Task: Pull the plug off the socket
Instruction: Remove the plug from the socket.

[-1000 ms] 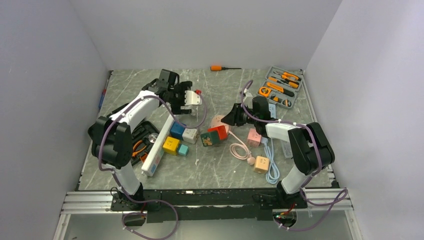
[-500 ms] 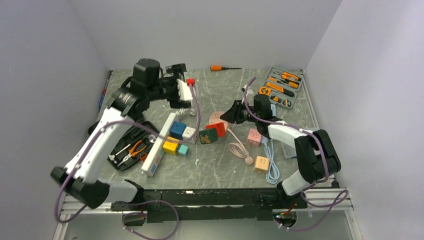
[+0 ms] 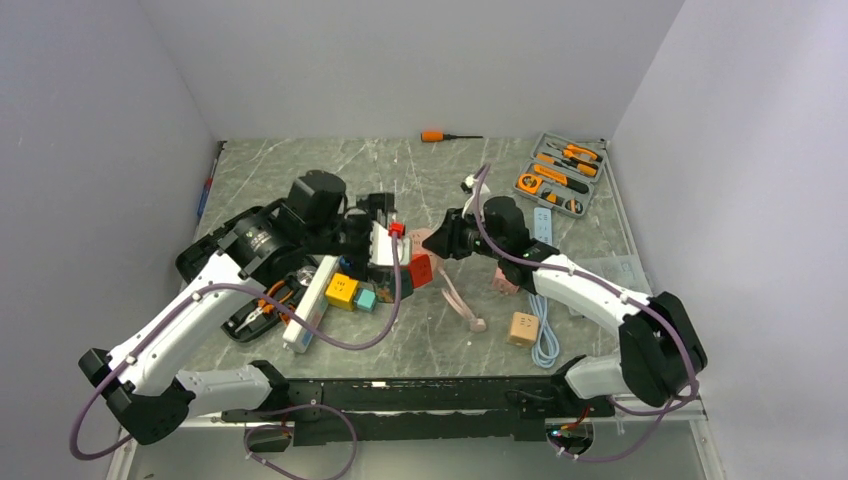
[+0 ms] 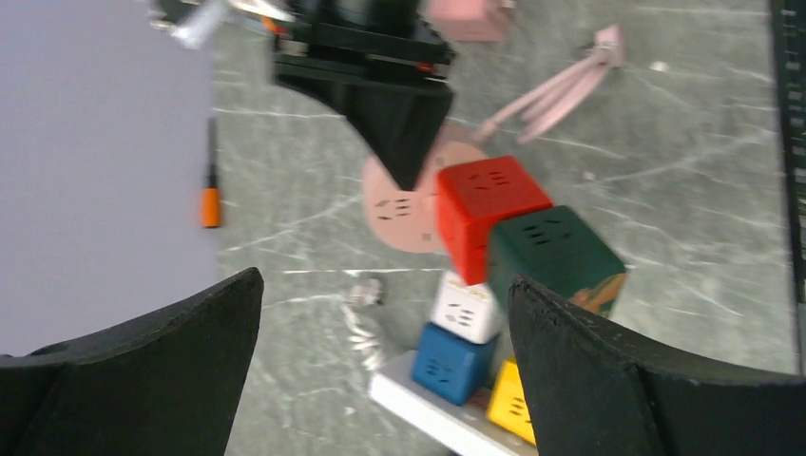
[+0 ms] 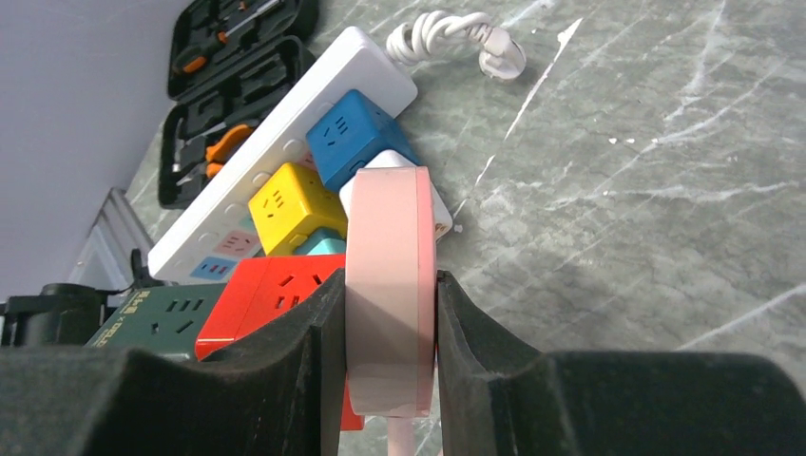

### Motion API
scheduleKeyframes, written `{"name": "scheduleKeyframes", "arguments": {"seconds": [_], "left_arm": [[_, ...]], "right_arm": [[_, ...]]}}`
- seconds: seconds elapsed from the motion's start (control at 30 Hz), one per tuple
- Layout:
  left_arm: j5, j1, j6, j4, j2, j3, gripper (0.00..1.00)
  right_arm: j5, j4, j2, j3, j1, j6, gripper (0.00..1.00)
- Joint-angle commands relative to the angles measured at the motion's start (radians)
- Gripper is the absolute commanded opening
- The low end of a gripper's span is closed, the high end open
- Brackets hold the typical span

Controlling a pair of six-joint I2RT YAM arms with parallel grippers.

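Observation:
My right gripper (image 5: 390,285) is shut on a round pink socket (image 5: 385,218), held on edge well above the table, its pink cord (image 3: 460,300) trailing toward me. A red cube plug (image 5: 266,294) sits against the disc's face, with a dark green cube (image 5: 152,318) joined to its far side. In the top view the pink socket (image 3: 428,240) and red cube (image 3: 420,270) lie between both arms. My left gripper (image 4: 385,285) hangs open above the red cube (image 4: 489,214) and green cube (image 4: 556,261), touching neither.
A white power strip (image 3: 305,310) carries blue (image 5: 356,138), yellow (image 5: 285,204) and white cubes. An open black tool case (image 3: 250,295) lies to its left. A peach cube (image 3: 522,328), a pink cube (image 3: 505,280) and a blue cable (image 3: 545,335) sit right. A grey tool tray (image 3: 560,175) and an orange screwdriver (image 3: 440,136) are at the back.
My left arm has swung from the back of the table forward over the cube cluster, still open. My right gripper has carried the pink socket and its cubes a little left, dragging the cord.

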Motion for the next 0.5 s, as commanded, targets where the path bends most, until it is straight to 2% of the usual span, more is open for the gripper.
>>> {"name": "scheduleKeyframes", "arguments": {"seconds": [0.0,0.2,0.47], "left_arm": [[0.036,-0.054,-0.118,0.041,-0.064,-0.098,0.99],[-0.029,-0.116,-0.206,0.137,-0.094,-0.218,0.99],[-0.125,-0.177,-0.32,0.297,-0.076,-0.302,0.99]], "right_arm": [[0.226,-0.048,-0.101,0.08,0.064,0.03,0.0],[0.356,-0.099,-0.166,0.086,0.105,0.03,0.0],[0.525,-0.133,-0.2,0.093,0.166,0.067,0.0]]}}
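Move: The green plug, end of the stack on the pink socket, lies some 9 cm below the left hand, about 5 cm back and 4 cm to its right. From the left hand, the red plug is about 1 cm back, 8 cm right and 9 cm below, and the pink socket about 2 cm ahead, 10 cm right and 9 cm below. From the right hand, which holds that socket, the green plug is about 7 cm back and 5 cm left, roughly level. Down and back, with a slight drift right, the open left hand travels about 8 cm towards the green plug, slowing to a near stop, and rolls some 10 degrees so its forward side tips down. The right hand keeps its grip on the pink socket, shifts a little under 3 cm right and turns about 15 degrees clockwise. ##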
